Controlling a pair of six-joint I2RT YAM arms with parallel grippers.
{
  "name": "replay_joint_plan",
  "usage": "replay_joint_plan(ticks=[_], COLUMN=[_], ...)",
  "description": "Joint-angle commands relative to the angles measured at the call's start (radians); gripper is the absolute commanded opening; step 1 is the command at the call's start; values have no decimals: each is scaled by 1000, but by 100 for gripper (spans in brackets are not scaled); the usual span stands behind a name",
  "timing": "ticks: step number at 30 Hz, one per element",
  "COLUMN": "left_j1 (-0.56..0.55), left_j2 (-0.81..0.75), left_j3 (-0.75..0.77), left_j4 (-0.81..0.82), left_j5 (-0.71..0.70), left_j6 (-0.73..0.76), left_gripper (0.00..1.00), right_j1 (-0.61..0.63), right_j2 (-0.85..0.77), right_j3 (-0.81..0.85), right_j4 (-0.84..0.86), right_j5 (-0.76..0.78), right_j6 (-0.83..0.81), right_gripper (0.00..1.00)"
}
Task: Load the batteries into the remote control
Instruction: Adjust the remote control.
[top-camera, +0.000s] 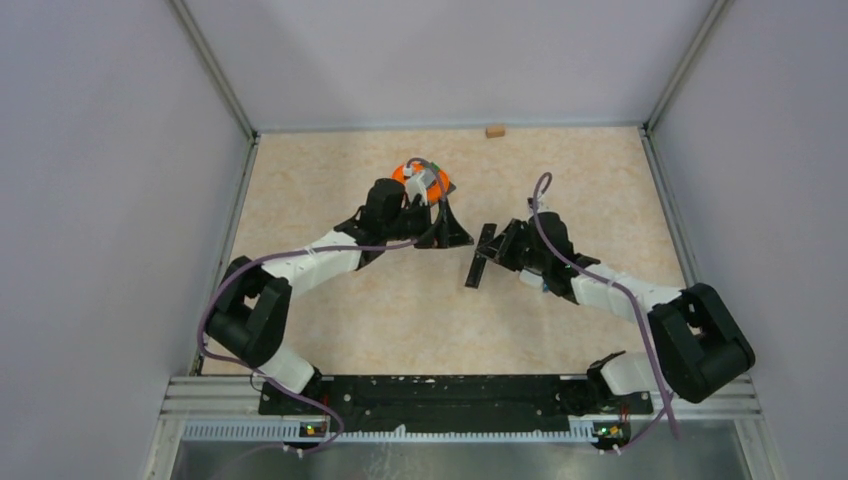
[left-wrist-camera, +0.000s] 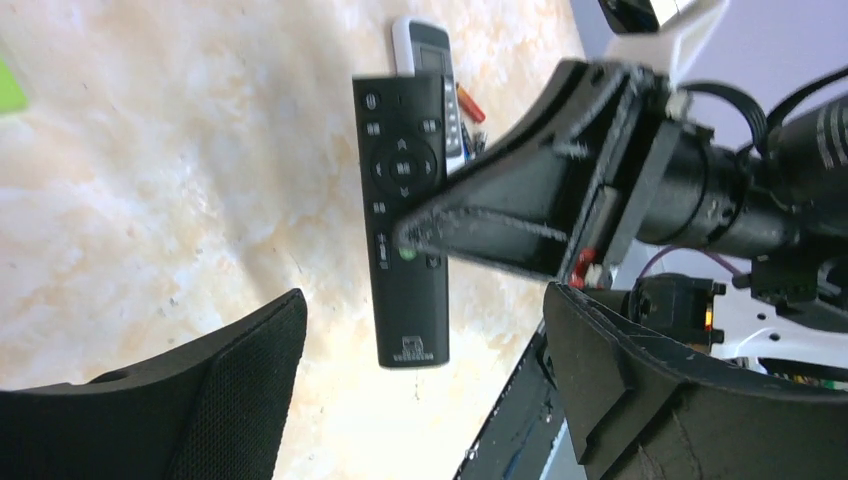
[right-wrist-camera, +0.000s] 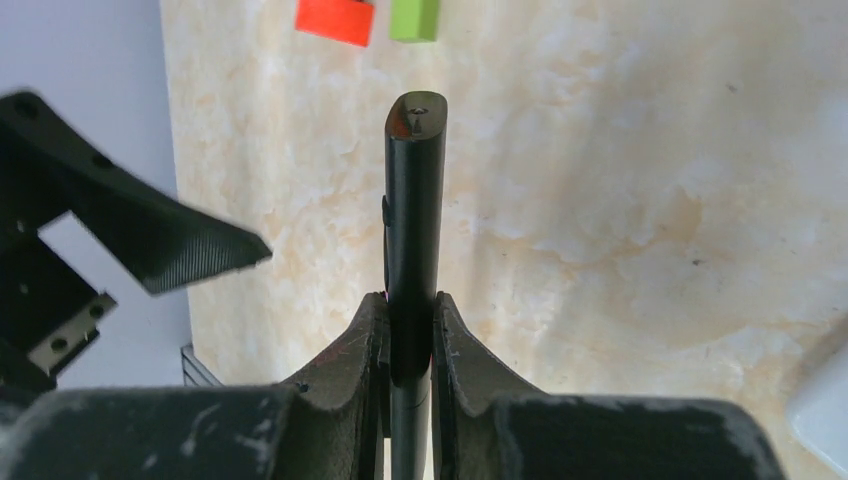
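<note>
The black remote control (right-wrist-camera: 415, 180) is held edge-on, off the table, with my right gripper (right-wrist-camera: 410, 300) shut on its middle. The left wrist view shows its button face (left-wrist-camera: 405, 200), with a right finger (left-wrist-camera: 500, 215) across it. My left gripper (left-wrist-camera: 425, 330) is open just in front of the remote's lower end and touches nothing. In the top view the remote (top-camera: 480, 262) hangs at the right gripper (top-camera: 497, 248), with the left gripper (top-camera: 440, 228) a little to its left. An orange-red battery (left-wrist-camera: 470, 103) lies on the table beside a white remote (left-wrist-camera: 425, 50).
A red block (right-wrist-camera: 335, 20) and a green block (right-wrist-camera: 415, 18) lie on the table beyond the remote. An orange object (top-camera: 412, 175) sits under the left wrist. A small tan block (top-camera: 494, 130) lies at the back wall. Grey walls enclose the table.
</note>
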Motion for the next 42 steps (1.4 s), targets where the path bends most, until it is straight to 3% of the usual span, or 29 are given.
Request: replay_joint_plan(ticks=[1, 6, 15, 24, 28, 30, 32, 33, 36, 39, 42], left_j1=[8, 6, -11, -12, -13, -12, -8, -3, 23, 51, 73], left_j2=[-18, -8, -25, -45, -45, -47, -52, -55, -71, -103, -137], left_j3=[75, 118, 99, 62, 69, 85, 105, 113, 125, 122, 125], left_j4=[34, 37, -20, 38, 36, 24, 12, 10, 37, 79, 128], left_j5=[-1, 8, -66, -75, -75, -71, -60, -41, 73, 201, 317], left_j6=[31, 32, 44, 5, 11, 25, 49, 63, 95, 117, 106], left_gripper=[89, 87, 83, 50, 25, 16, 11, 9, 5, 4, 5], right_j1=[70, 147, 218, 235, 234, 234, 235, 233, 229, 220, 213], right_j2=[-78, -115, -126, -109, -102, -100, -107, -118, -176, -255, -322], right_j3=[75, 121, 176, 206, 227, 245, 256, 258, 220, 158, 109], right_j4=[26, -16, -24, -31, -68, -111, -152, -166, -149, -79, 11], right_j5=[17, 41, 83, 87, 104, 114, 119, 119, 68, -6, -100], right_j6=[-222, -350, -398, -388, -386, -394, -401, -400, -403, -405, -407], right_gripper=[0, 0, 0, 0, 2, 17, 39, 51, 74, 87, 92])
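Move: The remote is pinched in the right gripper, its middle practically at that hand's point. It hangs about 5 cm right of the open left gripper, 1 cm nearer the base and some 6 cm lower. From the right hand, the left gripper is 5 cm left, level in reach and 6 cm above. From the left gripper, the green block lies 11 cm ahead and 5 cm left, the white remote level in reach and 17 cm right, both about 15 cm below. Raise the right gripper about 7 cm with the remote while carrying it some 5 cm left and slightly back, turning it counter-clockwise and tilting the fingers up. Lift the left gripper some 4 cm and nudge it forward, then hold and pinch the remote's far, power-button end by its sides. Then open the right fingers wide and draw them up and back, while the left lifts slightly more, fingers tipping up. ##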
